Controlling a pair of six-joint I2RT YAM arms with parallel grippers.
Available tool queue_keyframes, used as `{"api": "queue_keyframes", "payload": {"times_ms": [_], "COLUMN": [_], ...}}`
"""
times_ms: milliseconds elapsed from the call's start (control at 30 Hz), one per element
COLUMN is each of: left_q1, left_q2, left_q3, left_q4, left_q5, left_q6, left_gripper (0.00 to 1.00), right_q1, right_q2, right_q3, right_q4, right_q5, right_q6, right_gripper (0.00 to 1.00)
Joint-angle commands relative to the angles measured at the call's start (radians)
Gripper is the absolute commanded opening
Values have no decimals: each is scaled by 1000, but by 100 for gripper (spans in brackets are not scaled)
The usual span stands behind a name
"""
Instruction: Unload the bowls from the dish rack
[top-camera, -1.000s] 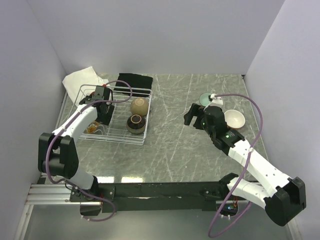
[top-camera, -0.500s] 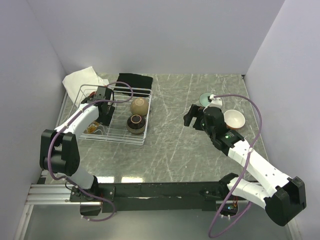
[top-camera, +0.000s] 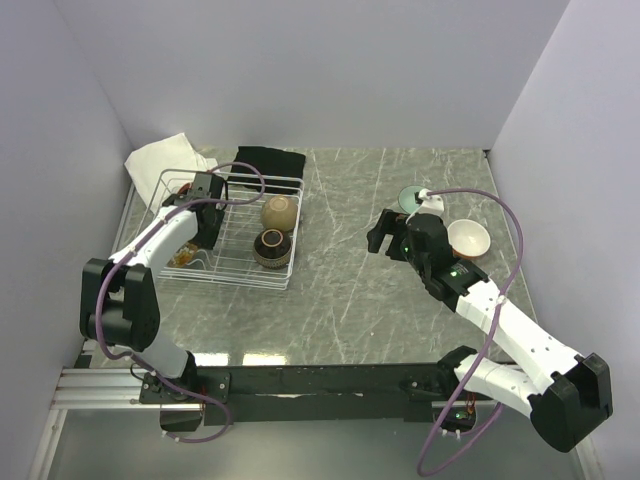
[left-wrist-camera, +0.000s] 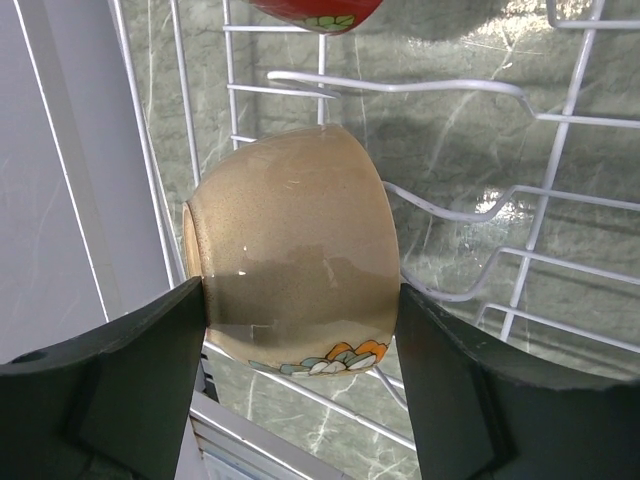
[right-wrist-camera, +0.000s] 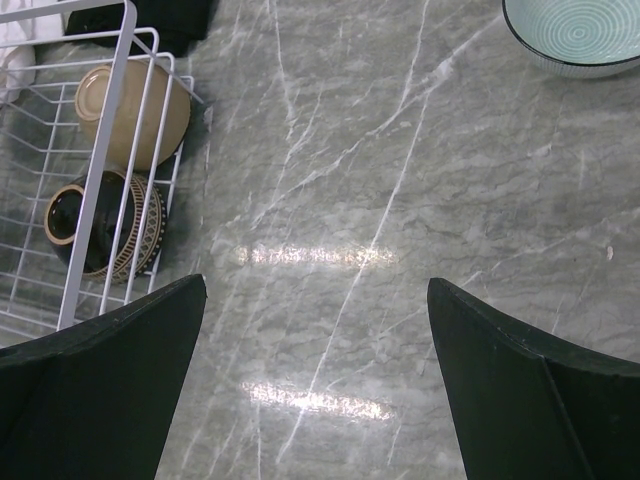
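Observation:
The white wire dish rack (top-camera: 232, 262) stands at the left. My left gripper (top-camera: 200, 240) reaches into its left end. In the left wrist view it (left-wrist-camera: 300, 295) is shut on a tan bowl (left-wrist-camera: 290, 250) with a small orange-and-teal pattern, lying on its side. A dark red bowl (left-wrist-camera: 312, 12) lies just beyond. A tan-brown bowl (top-camera: 280, 212) and a dark brown bowl (top-camera: 272, 245) sit at the rack's right end. A pale teal bowl (top-camera: 410, 198) and a beige bowl (top-camera: 468, 238) stand on the table. My right gripper (top-camera: 383, 232) is open and empty over bare table.
A white cloth (top-camera: 160, 158) and a black cloth (top-camera: 268, 160) lie behind the rack. The marble table (top-camera: 340, 290) is walled on the left, back and right. The right wrist view shows the rack's right end (right-wrist-camera: 95, 200) and the teal bowl (right-wrist-camera: 575, 35).
My left arm has shifted slightly at the rack's left end. The right arm has not moved.

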Motion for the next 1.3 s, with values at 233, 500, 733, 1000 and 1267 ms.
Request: {"api": "queue_keyframes", "payload": {"times_ms": [233,500,733,1000,1267], "left_q1": [11,31,40,40,40], "left_q2": [-61,-123,-192,-242,-305], "left_q3": [82,130,188,222,162], "left_q4": [-25,1,53,131,289], "left_q5": [-131,-125,-4,155,416], "left_q6": [-45,-84,-221,-342,-523], "left_gripper": [39,21,10,3,1], "right_q1": [8,9,9,9,9], "right_q2": [13,23,35,67,135], "right_q3": [34,54,74,116,187], "right_q4": [15,6,20,30,15], "right_q5": [7,-11,-97,-212,-333], "right_q6": [-10,-18,-45,-70,-70], "right_gripper": [100,99,99,98,98]}}
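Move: The flowered tan bowl sits already pinched between the left hand's fingers, in the rack's left side. From there the red bowl stands about 10 cm ahead and 3 cm right, the plain tan bowl some 21 cm right and 6 cm ahead, and the black bowl about 19 cm right and 1 cm back, all nearly level. From the right hand, the flowered bowl lies about 39 cm left, 3 cm ahead and 8 cm lower. Left hand lifts the pinched flowered bowl about 13 cm, then swings rightwards, tipping up; open right hand shifts left. ##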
